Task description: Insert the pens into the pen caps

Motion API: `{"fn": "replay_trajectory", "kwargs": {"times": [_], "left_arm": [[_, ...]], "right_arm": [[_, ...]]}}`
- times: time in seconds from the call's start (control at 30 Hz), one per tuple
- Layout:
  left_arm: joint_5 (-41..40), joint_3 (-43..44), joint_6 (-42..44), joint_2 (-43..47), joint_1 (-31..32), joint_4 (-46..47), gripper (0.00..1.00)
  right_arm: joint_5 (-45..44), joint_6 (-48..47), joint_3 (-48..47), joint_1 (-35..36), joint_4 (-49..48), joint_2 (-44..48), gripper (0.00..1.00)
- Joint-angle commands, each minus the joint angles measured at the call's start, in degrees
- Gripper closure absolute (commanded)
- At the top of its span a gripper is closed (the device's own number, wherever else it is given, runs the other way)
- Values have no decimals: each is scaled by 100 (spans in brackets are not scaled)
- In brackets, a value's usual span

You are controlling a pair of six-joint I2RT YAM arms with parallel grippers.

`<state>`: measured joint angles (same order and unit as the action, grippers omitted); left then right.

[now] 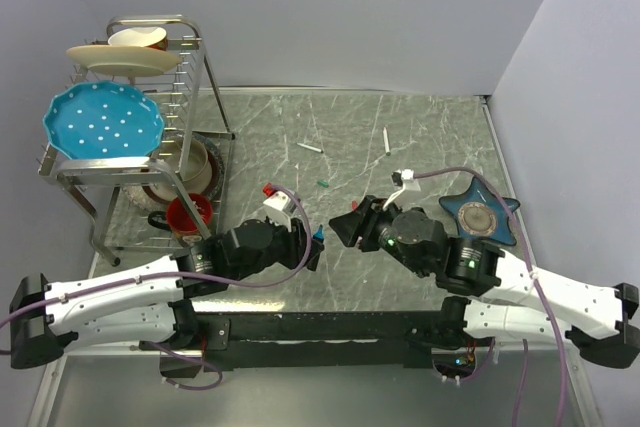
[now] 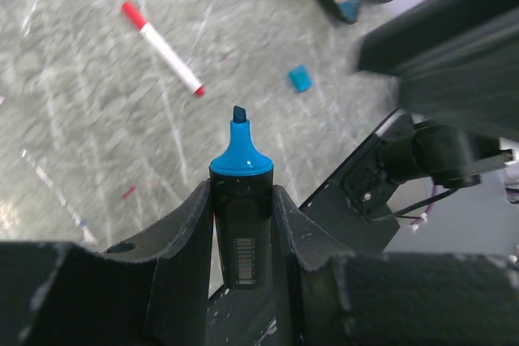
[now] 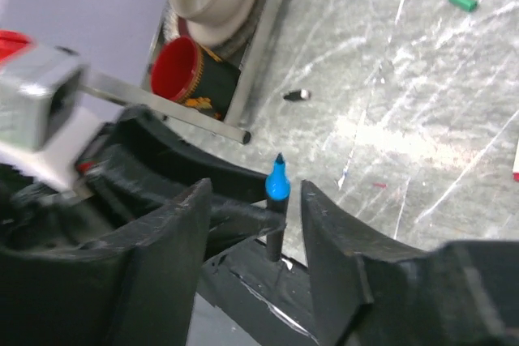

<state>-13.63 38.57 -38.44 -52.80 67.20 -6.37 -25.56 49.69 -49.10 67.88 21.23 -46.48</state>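
My left gripper is shut on the thick black pen, whose blue tip points up and away, uncapped. From above, that pen sits at the left gripper, close to my right gripper. The right gripper stands open, and the pen's blue tip shows in the gap just beyond its fingers. On the table lie a red-capped white pen, a blue cap, a green cap and a black cap. Two thin white pens lie farther back.
A metal dish rack stands at the back left with a blue plate, bowls and a red cup. A blue star-shaped dish sits behind the right arm. Walls close in the table at the back and right.
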Motion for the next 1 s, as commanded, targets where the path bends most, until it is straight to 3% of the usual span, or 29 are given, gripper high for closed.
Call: {"fn": "replay_trajectory", "kwargs": {"times": [0.0, 0.47, 0.77, 0.9, 0.97], "left_arm": [[361, -77, 442, 217, 30, 795, 99], [484, -165, 618, 340, 56, 1024, 99], [519, -69, 732, 182, 56, 1051, 99], [449, 2, 767, 208, 56, 1015, 99], [422, 2, 767, 261, 56, 1006, 99]], "right_arm": [[-2, 49, -258, -29, 83, -256, 48], [253, 32, -346, -46, -269, -748, 55], [236, -100, -328, -47, -392, -916, 81], [297, -345, -275, -47, -576, -846, 100], [297, -399, -249, -55, -594, -758, 100]]}}
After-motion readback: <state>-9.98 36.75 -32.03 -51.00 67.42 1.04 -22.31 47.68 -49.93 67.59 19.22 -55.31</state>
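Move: Upright in the left fingers, the black pen has its blue tip about 5 cm above the left hand, 2 cm ahead and 1 cm to its right. From the open right hand that tip lies some 4 cm left, 1 cm ahead and 5 cm lower. On the table, about 13 cm below the right hand, the red-capped pen lies some 4 cm to its right, level with it; the green cap 11 cm ahead and 5 cm left; the blue cap 20 cm right and 8 cm back. Sinking about 3 cm and sliding 3 cm to its left, the right hand brings its fingers down to the black pen's blue tip and then shuts them from about half open, pinching the blue neck from the side. The left hand keeps its grip on the black body and lifts it some 2 cm to meet the right hand, mostly early on, then stays. ##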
